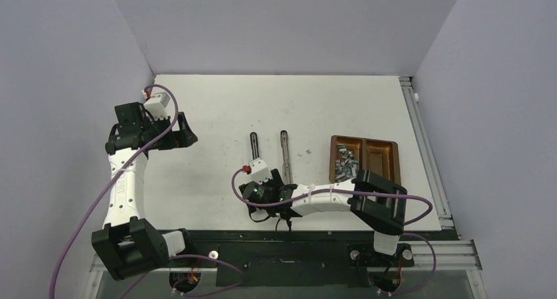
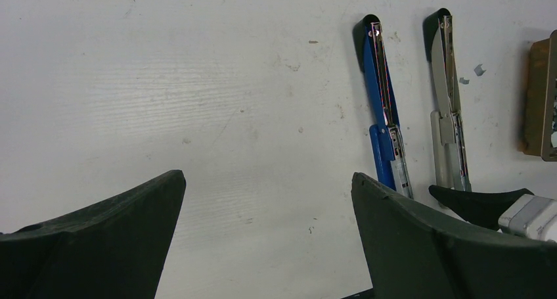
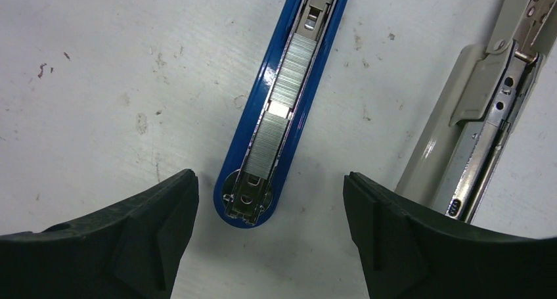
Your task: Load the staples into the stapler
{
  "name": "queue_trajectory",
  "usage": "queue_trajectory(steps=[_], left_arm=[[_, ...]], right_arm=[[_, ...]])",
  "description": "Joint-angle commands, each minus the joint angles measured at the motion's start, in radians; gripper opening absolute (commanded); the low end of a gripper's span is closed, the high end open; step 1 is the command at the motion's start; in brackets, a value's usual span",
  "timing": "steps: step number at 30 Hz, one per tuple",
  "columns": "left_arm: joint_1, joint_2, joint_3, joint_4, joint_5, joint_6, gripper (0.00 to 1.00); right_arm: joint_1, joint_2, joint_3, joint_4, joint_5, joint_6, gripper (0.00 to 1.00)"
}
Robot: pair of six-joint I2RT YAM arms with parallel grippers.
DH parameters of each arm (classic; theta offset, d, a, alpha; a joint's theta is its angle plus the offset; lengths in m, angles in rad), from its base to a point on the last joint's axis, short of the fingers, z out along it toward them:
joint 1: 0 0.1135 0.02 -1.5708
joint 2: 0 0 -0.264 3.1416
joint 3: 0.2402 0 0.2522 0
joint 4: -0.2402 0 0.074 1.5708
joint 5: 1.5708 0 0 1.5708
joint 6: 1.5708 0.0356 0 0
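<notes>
Two staplers lie opened flat side by side on the white table: a blue stapler (image 1: pixel 253 144) (image 2: pixel 384 108) (image 3: pixel 220 193) and a grey stapler (image 1: pixel 284 151) (image 2: pixel 450 102) (image 3: pixel 486 95). Two silver staple strips (image 3: pixel 279 108) lie end to end in the blue stapler's open magazine. More staples (image 1: pixel 345 164) are piled loose in a brown wooden tray (image 1: pixel 364 140). My right gripper (image 1: pixel 266 192) (image 3: pixel 270 177) hovers open over the near end of the blue stapler, with that end between its fingers. Far to the left, my left gripper (image 1: pixel 184 135) (image 2: pixel 268 177) is wide open over bare table.
The tray stands right of the staplers, its right compartment holding no staples. A stray bit of staple (image 1: pixel 307 152) (image 2: pixel 479 69) lies between the grey stapler and the tray. Grey walls close in the table on the left, back and right.
</notes>
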Motion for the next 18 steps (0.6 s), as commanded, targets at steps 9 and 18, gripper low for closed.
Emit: queue_trajectory(steps=[9,18], left_arm=[[-0.018,0.019,0.055,0.002,0.007,0.012,0.96],[-0.071,0.038,0.052,0.019,-0.034,0.031,0.96]], right_arm=[[0.012,0.017,-0.001,0.093,0.045,-0.011,0.52],[0.018,0.023,-0.021,0.117,0.033,-0.019,0.42]])
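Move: The right hand hangs open and empty just above the near end of the blue stapler, which lies about 1 cm ahead, 2 cm left and 3 cm below. The two staple strips already in its track centre some 7 cm ahead and 2 cm left of the hand, and the grey stapler's near end is about 1 cm ahead and 7 cm right, all about 3 cm lower. From the left hand the blue stapler's near end lies roughly 12 cm back, 22 cm right and 19 cm below. The right hand narrows its fingers from wide open to about half that gap around the near end of the blue stapler, edging only about 1 cm left to bring that end closer to midway between the tips, with hardly any change in height and no real turn of the wrist. Contact with the stapler can't be made out, and the left hand, wide open and empty, eases about 1 cm to the right well above the table. ##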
